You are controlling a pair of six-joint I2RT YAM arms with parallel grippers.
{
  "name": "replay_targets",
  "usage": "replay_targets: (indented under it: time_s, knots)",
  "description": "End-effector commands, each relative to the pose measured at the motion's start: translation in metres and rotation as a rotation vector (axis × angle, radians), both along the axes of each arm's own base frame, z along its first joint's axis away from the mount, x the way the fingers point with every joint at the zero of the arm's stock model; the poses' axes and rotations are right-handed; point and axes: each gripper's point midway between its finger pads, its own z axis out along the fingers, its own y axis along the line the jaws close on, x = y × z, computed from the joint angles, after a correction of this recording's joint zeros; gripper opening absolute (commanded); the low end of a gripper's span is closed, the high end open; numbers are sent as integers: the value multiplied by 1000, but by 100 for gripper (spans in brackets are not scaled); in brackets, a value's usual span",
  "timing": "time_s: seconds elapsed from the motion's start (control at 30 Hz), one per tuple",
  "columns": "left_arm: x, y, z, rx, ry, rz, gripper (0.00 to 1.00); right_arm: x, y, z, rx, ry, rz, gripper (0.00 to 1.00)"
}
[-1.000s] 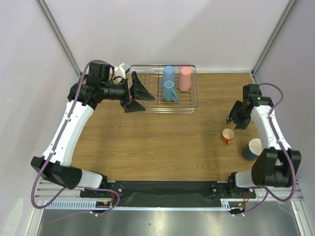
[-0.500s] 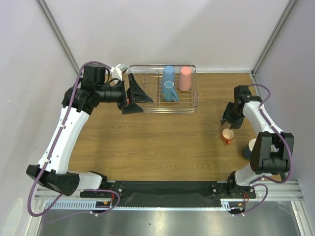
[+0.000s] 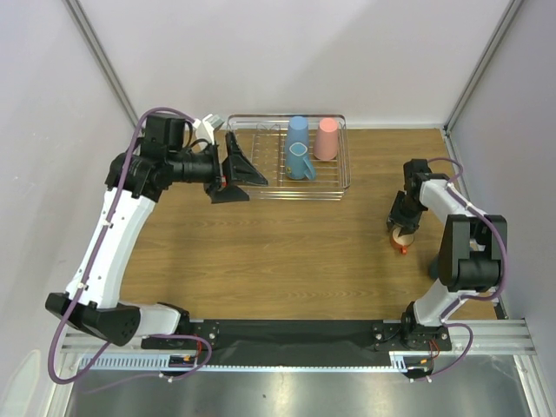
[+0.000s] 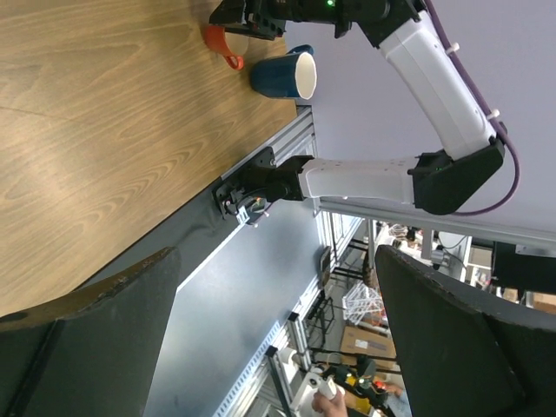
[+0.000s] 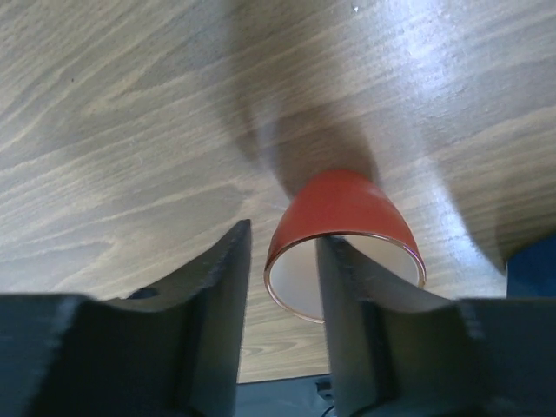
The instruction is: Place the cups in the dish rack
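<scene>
The small orange cup (image 3: 400, 237) stands upright on the wooden table at the right. My right gripper (image 3: 401, 224) is down over it and open. In the right wrist view its jaws (image 5: 282, 254) straddle the cup's (image 5: 343, 208) left wall, one finger inside and one outside with a gap. The dark blue white-lined mug (image 4: 283, 75) stands beside the orange cup (image 4: 221, 42); the right arm hides it from above. The dish rack (image 3: 288, 188) at the back holds the light blue tumbler (image 3: 299, 148) and pink tumbler (image 3: 327, 139). My left gripper (image 3: 235, 170) is wide open and empty at the rack's left end.
Grey walls and metal posts enclose the table on three sides. The right wall is close behind the mug. The aluminium base rail (image 3: 295, 334) runs along the near edge. The left wrist view looks out past the table edge (image 4: 261, 174) into the room.
My right gripper has moved toward the near side and come down over the orange cup, its jaws now astride the rim. My left arm has shifted slightly and stays open by the rack.
</scene>
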Motion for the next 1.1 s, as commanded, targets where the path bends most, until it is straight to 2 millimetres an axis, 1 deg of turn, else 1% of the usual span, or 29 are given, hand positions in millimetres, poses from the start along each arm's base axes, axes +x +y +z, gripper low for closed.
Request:
replay_targets:
  time_s: [0.0, 0.03, 0.13, 0.23, 0.27, 0.3, 0.33, 0.37, 0.4, 0.43, 0.47, 0.5, 0.53, 0.57, 0.6, 0.63, 0.67, 0.7, 0.73, 0.77, 0.8, 0.83, 0.87, 0.9, 0.93, 0.97, 1.0, 1.07]
  knots:
    - [-3, 0, 16, 0, -79, -27, 100, 9, -1, -2, -19, -25, 9, 40]
    - [-3, 0, 16, 3, -78, -28, 100, 9, 0, -3, -18, -23, 14, 38]
    - [-2, 0, 17, 7, -79, -34, 100, 9, 1, -4, -16, -20, 16, 29]
    - [0, -1, 18, 8, -79, -39, 100, 10, 2, -3, -14, -22, 19, 17]
    - [1, -2, 18, 6, -82, -46, 100, 11, 2, -2, -15, -23, 27, 8]
    - [1, -2, 20, 1, -88, -50, 100, 11, 2, -1, -12, -23, 32, 3]
    - [2, -3, 22, -7, -103, -55, 100, 15, 3, 6, -9, -35, 36, 0]
    - [3, -4, 25, -16, -116, -61, 100, 18, 5, 11, -4, -43, 42, 0]
    - [1, -5, 32, -35, -141, -73, 100, 21, 6, 19, 3, -58, 54, 0]
    - [4, -7, 40, -54, -188, -77, 99, 22, 13, 31, 38, -73, 63, 0]
    - [5, -8, 45, -64, -221, -79, 100, 36, 16, 52, 56, -133, 71, 0]
    - [6, -7, 51, -66, -263, -73, 100, 41, 27, 67, 112, -169, 88, 0]
    - [11, -4, 61, -66, -349, -42, 100, 44, 34, 80, 148, -196, 101, 0]
    - [11, -3, 66, -73, -389, -32, 100, 52, 41, 102, 188, -257, 115, 0]
    - [14, -3, 62, -75, -401, -20, 100, 61, 57, 130, 272, -327, 149, 0]
    - [14, -3, 78, -111, -475, 3, 100, 65, 65, 148, 324, -364, 152, 0]
    - [13, -4, 82, -133, -502, 8, 100, 67, 76, 166, 385, -402, 165, 0]
    - [16, -7, 73, -145, -501, 9, 100, 67, 96, 191, 506, -443, 213, 0]
    - [18, -9, 87, -185, -581, 13, 100, 70, 108, 209, 596, -477, 203, 0]
    - [15, -11, 92, -202, -606, 25, 100, 70, 118, 224, 673, -506, 211, 0]
    - [17, -13, 90, -206, -619, 28, 100, 59, 135, 249, 804, -534, 265, 0]
    - [19, -16, 96, -211, -668, 27, 100, 60, 156, 266, 921, -554, 266, 0]
    - [19, -19, 98, -208, -690, 31, 100, 55, 165, 279, 992, -564, 279, 0]
    - [21, -22, 101, -206, -708, 31, 100, 44, 175, 299, 1084, -571, 314, 0]
    - [22, -24, 101, -196, -715, 34, 100, 44, 184, 315, 1131, -640, 371, 0]
    - [22, -28, 100, -188, -722, 28, 100, 40, 190, 330, 1206, -616, 333, 0]
    - [26, -29, 101, -185, -721, 36, 100, 35, 194, 351, 1236, -683, 391, 0]
    - [24, -34, 102, -192, -734, 29, 100, 28, 203, 372, 1290, -710, 423, 0]
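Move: The red cup's middle is roughly 3 cm right of the right hand point, 1 cm back and 2 cm lower, its left rim already between the part-open fingers. The dark blue mug stands about 13 cm right of this hand and 8 cm back, roughly 1 cm lower; the dish rack's middle is some 27 cm ahead and 35 cm left. From the left hand, the red cup lies about 46 cm right, 7 cm ahead and 34 cm below. The right hand stays low while its fingers finish closing and pinch the red cup's left rim, one finger inside and one outside, then swiftly lifts it some 29 cm, carrying it about 18 cm left and a little forward towards the dish rack as the wrist swings the fingers from pointing down to pointing left. Meanwhile the empty left hand, still wide open, rises about 8 cm and drifts right late on, rolling some 35 degrees. ##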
